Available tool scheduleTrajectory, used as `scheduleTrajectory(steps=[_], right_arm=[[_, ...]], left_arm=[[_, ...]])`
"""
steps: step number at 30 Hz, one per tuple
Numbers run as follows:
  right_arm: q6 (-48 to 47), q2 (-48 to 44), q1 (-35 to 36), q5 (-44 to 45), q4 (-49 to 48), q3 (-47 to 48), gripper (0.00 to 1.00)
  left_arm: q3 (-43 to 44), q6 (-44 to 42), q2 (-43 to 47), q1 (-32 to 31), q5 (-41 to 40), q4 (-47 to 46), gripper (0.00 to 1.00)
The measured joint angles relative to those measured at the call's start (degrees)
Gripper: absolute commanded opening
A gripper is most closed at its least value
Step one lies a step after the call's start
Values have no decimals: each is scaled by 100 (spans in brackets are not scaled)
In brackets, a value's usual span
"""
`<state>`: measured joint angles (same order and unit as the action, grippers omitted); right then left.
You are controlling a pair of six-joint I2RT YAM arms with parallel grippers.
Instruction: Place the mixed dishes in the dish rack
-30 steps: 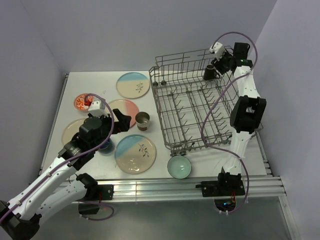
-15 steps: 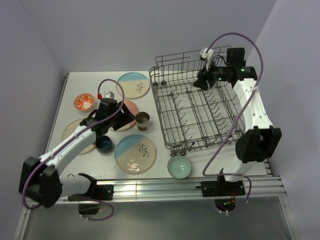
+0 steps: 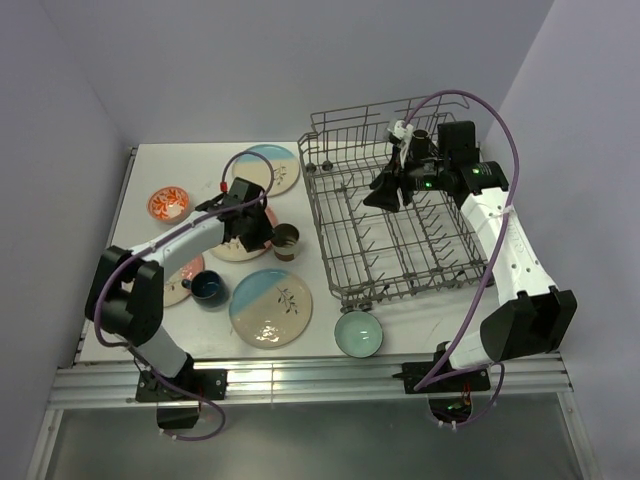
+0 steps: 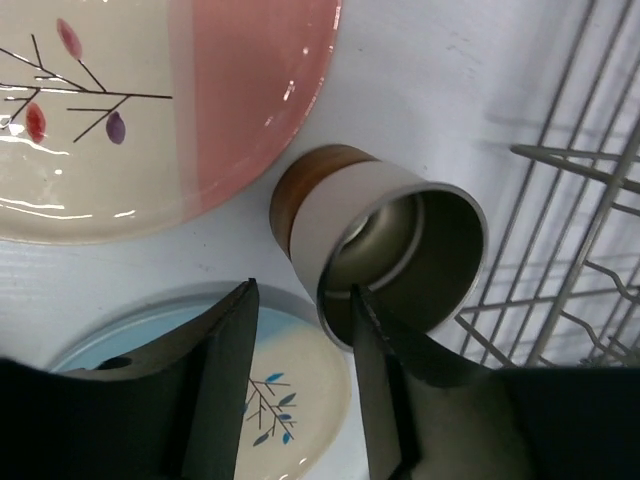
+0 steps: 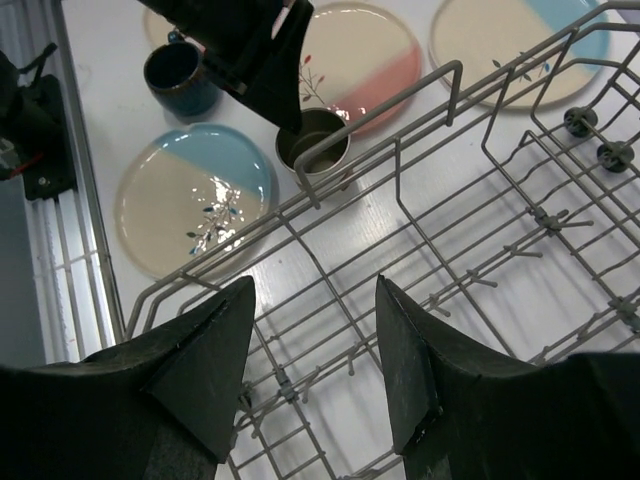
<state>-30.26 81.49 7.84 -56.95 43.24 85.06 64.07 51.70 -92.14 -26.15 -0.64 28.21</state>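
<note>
The brown mug (image 3: 287,241) (image 4: 370,235) stands upright between the pink plate (image 3: 238,243) and the dish rack (image 3: 400,289). My left gripper (image 3: 268,232) (image 4: 303,300) is open and straddles the mug's near wall. One finger is inside the rim and the other outside, with a gap showing. My right gripper (image 3: 385,196) (image 5: 315,350) is open and empty, hovering over the rack's wires (image 5: 450,150). On the table lie two blue plates (image 3: 268,168) (image 3: 270,305), a dark-blue mug (image 3: 205,288), an orange-red bowl (image 3: 168,204) and a teal bowl (image 3: 358,333).
A fourth plate (image 3: 182,283) lies partly hidden behind the dark-blue mug and the left arm. The rack's raised left side stands just right of the brown mug. Upright tines fill the rack floor. Purple walls close in the table at the back and sides.
My left gripper came down from above the pink plate to the brown mug, and its jaws narrowed. My right gripper moved from the rack's far right corner leftward over the rack.
</note>
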Motion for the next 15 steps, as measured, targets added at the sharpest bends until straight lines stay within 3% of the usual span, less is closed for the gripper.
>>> scheduleTrajectory(steps=[4, 5, 8, 15], right_arm=[[144, -2, 0, -105, -20, -7, 58], [192, -4, 0, -144, -39, -11, 58], [282, -7, 0, -251, -59, -28, 58], [387, -105, 0, -422, -37, -33, 57]], left_arm=[[122, -37, -310, -20, -70, 39, 31], [153, -46, -385, -28, -70, 31, 19], [258, -90, -570, -42, -70, -11, 3], [232, -98, -514, -55, -17, -157, 0]])
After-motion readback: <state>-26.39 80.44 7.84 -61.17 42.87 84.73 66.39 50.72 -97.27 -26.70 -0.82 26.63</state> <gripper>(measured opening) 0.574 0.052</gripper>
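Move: The metal cup's near left rim lies right at the left fingers, its middle about 4 cm to the right, 1 cm ahead and some 5 cm below. The pink plate lies about 7 cm ahead and 7 cm left of this gripper, the larger blue-and-cream plate 12 cm back and 1 cm left, the rack's left side 12 cm right and level with it. From the right hand, the cup is roughly 24 cm left, 3 cm ahead and 26 cm down. Lower the left gripper about 2.5 cm over the metal cup's near left rim, one finger inside the mouth and one outside, while easing it 1 cm forward and to the right. Shut the half-open fingers on the way down so they pinch the cup wall, then begin to come up about half a centimetre, keeping the pinch. ##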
